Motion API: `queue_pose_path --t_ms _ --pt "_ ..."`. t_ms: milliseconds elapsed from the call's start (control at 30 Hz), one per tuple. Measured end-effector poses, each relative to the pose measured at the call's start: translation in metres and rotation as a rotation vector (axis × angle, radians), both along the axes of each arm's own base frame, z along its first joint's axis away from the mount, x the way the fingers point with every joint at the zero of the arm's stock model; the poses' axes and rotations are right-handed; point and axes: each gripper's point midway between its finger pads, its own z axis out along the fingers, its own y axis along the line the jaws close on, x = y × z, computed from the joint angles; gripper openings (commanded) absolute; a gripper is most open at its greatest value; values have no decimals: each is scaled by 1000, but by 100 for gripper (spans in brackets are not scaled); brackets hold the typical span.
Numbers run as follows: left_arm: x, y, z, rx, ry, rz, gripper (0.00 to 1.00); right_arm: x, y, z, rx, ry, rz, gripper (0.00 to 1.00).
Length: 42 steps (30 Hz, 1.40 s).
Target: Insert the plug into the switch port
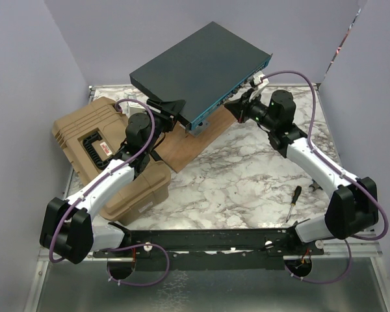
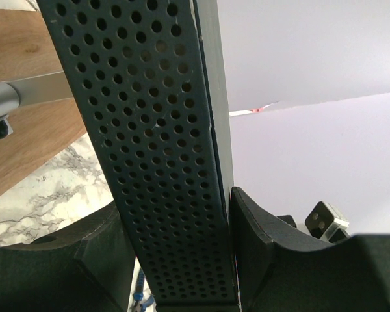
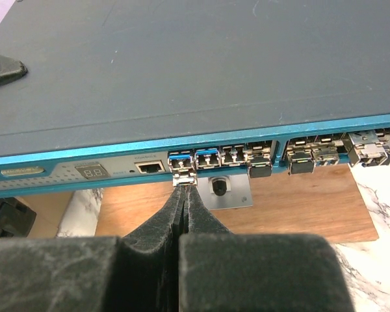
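The switch [image 1: 201, 68] is a wide dark grey box with a teal front face, raised at a tilt above a wooden board [image 1: 201, 140]. My left gripper [image 1: 172, 107] clamps its left end. In the left wrist view its fingers [image 2: 260, 247] stand on both sides of the perforated side wall [image 2: 162, 149]. The plug [image 3: 182, 162], blue-faced with a metal latch, sits in a front port of the switch [image 3: 182, 65]. My right gripper [image 3: 184, 188] is shut, its tips pressed together right at that latch. In the top view the right gripper [image 1: 237, 104] is at the teal front.
A tan ribbed case [image 1: 97, 140] lies at the left under my left arm. A screwdriver [image 1: 292, 201] rests on the marble table by the right arm. Other modules [image 3: 299, 159] fill ports to the right. A metal bracket [image 3: 224, 192] hangs below the front face.
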Motion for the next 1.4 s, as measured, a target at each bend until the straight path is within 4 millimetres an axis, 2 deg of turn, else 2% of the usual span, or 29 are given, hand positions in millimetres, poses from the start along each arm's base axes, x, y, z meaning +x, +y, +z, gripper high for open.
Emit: queue_pose_path --t_ms 233,533,800,967,1033,1100,1267,1333,1400 --pt "0 0 0 0 0 0 8 5 3 -1 12 11 11 0" --pt "0 1 0 -2 -3 2 0 7 8 -1 53 48 46 0" --pt "1 2 0 -1 -5 5 0 8 9 0 65 62 52 0" --pt "0 2 0 -1 -4 5 0 7 4 0 57 53 44 10" --pt "-1 1 0 -1 -3 2 0 8 -3 -1 58 48 32 15" --pt "-1 1 0 -1 -3 2 0 11 -20 -4 60 47 10 20" --pt "-2 1 0 2 -5 1 0 21 -91 -17 83 35 -125 34" --pt "-2 1 0 3 -5 1 0 25 -108 -17 87 15 -157 39" --pt "-2 1 -1 6 -6 1 0 27 -112 -13 85 -5 -159 44"
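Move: The plug sits in its port mouth right at the right fingertips, about 2 cm ahead and 2 cm left of that hand, level with it. Along the switch face, the next blue-marked plug is some 3 cm ahead and 1 cm left of the hand; the square socket is level with it and 3 cm left. From the left hand, still gripping the switch, the plug lies roughly 3 cm ahead and 18 cm right. The shut right fingertips press the plug about 1 cm forward-left, towards its port, then withdraw some 12 cm right, opening. ##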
